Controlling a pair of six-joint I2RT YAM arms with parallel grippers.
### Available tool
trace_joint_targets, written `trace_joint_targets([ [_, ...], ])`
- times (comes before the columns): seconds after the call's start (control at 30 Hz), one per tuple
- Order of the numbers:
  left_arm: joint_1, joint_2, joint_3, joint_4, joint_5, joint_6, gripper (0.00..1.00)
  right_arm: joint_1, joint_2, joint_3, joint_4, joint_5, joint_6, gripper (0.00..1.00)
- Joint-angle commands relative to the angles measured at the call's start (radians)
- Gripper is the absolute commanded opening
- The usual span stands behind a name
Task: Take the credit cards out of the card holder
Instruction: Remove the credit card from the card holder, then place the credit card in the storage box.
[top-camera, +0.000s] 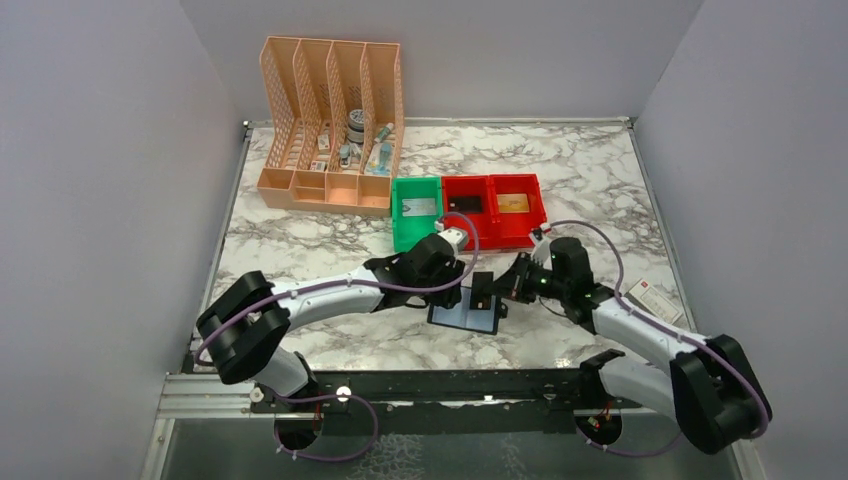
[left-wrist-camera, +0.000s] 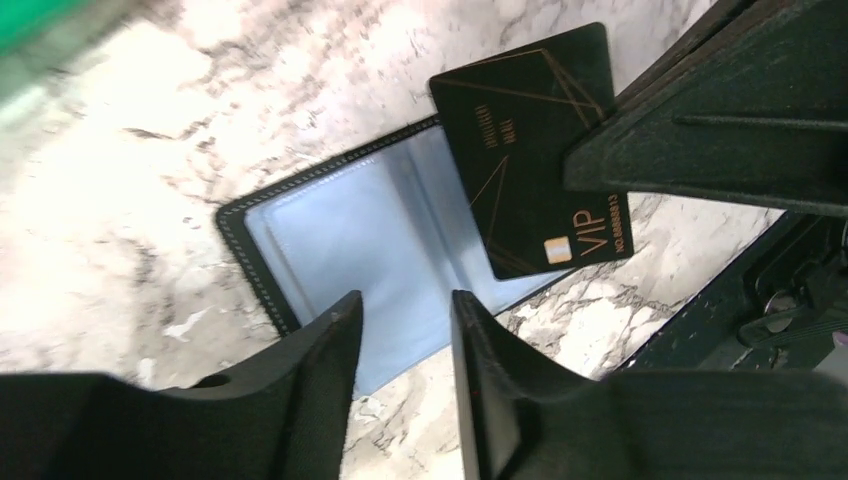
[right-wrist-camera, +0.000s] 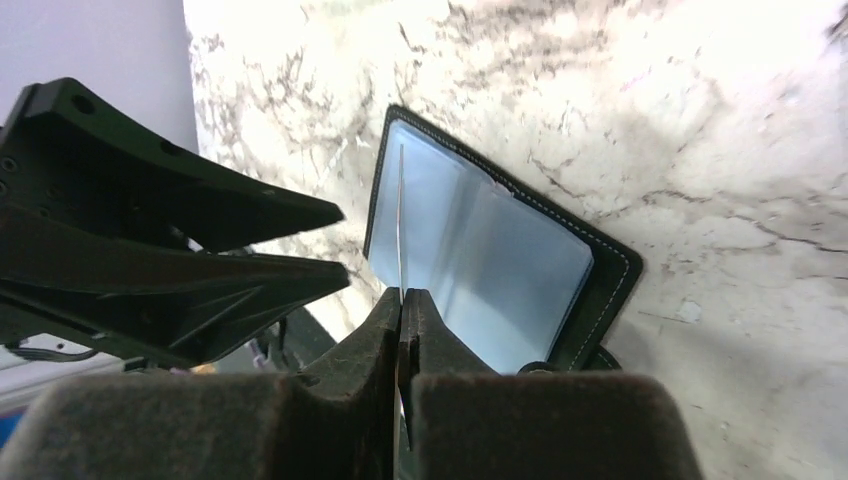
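Observation:
The card holder (top-camera: 463, 317) lies open on the marble, its grey-blue inner panels (left-wrist-camera: 340, 230) facing up, and shows again in the right wrist view (right-wrist-camera: 490, 270). My right gripper (right-wrist-camera: 402, 296) is shut on a black credit card with gold "VIP" print (left-wrist-camera: 530, 150), seen edge-on (right-wrist-camera: 401, 220) and held above the holder's right half. In the top view this card (top-camera: 483, 296) stands just left of the right gripper (top-camera: 505, 288). My left gripper (left-wrist-camera: 405, 300) hangs open over the holder's left half, nothing between its fingers; it also shows from the right wrist (right-wrist-camera: 342, 242).
A green bin (top-camera: 400, 215) and a red double bin (top-camera: 510, 235) stand behind the grippers, each with a card inside. A peach lattice organizer (top-camera: 330, 130) stands at the back left. A white card with a red mark (top-camera: 655, 300) lies near the right edge.

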Motion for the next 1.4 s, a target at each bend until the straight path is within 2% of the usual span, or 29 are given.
trace_joint_targets([
  [0.0,-0.005,-0.107,-0.014,-0.047,-0.121,0.03,0.45,-0.005,-0.15,0.028,-0.081,0.15,-0.06,0.01],
  [0.13,-0.002,-0.153,-0.021,-0.075,-0.159,0.034,0.51,-0.004,-0.284,0.021,-0.076,0.224,-0.106,0.01],
  [0.37,0.042,-0.223,0.019,-0.16,-0.221,0.05,0.78,-0.004,-0.383,0.031,-0.015,0.267,-0.188,0.01],
  [0.43,0.069,-0.245,0.031,-0.186,-0.22,0.064,0.82,-0.005,-0.394,0.031,0.013,0.268,-0.205,0.01],
  [0.53,0.134,-0.288,0.036,-0.222,-0.207,0.076,0.85,-0.004,-0.401,0.034,0.05,0.271,-0.233,0.01],
  [0.67,0.272,-0.36,0.029,-0.274,-0.182,0.092,0.88,-0.004,-0.395,0.058,0.082,0.276,-0.303,0.01],
  [0.77,0.354,-0.431,0.024,-0.317,-0.214,0.116,0.92,-0.005,-0.381,0.089,0.087,0.294,-0.353,0.01],
  [0.83,0.394,-0.471,0.02,-0.337,-0.248,0.132,0.98,-0.005,-0.37,0.108,0.089,0.298,-0.393,0.01],
  [1.13,0.441,-0.558,-0.023,-0.373,-0.392,0.185,0.99,-0.005,-0.295,0.18,0.137,0.264,-0.529,0.01],
  [1.23,0.446,-0.546,-0.023,-0.376,-0.378,0.175,0.99,-0.005,-0.214,0.223,0.14,0.262,-0.588,0.01],
  [1.37,0.446,-0.551,-0.029,-0.382,-0.39,0.192,0.99,-0.004,-0.047,0.345,0.044,0.193,-0.721,0.01],
])
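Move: The black VIP card is already pinched in my right hand, roughly 5 cm above the table. From there the middle red bin lies about 22 cm ahead, 4 cm left and 3 cm lower; the right-hand red bin is level with it, 8 cm to my right, the green one 16 cm to my left. The open card holder sits 5 cm left, 2 cm back and 5 cm down. From my left hand that middle bin is some 22 cm ahead and 4 cm right, the holder just below and slightly right. I keep the black card pinched and lift it clear of the open holder, about 14 cm up, carrying it forward some 10 cm on the side of the red bins while my right wrist tips the fingers up by some 50 degrees. My left hand rises off the holder's area, opens wide and swings out left and a little forward, turning counter-clockwise. ##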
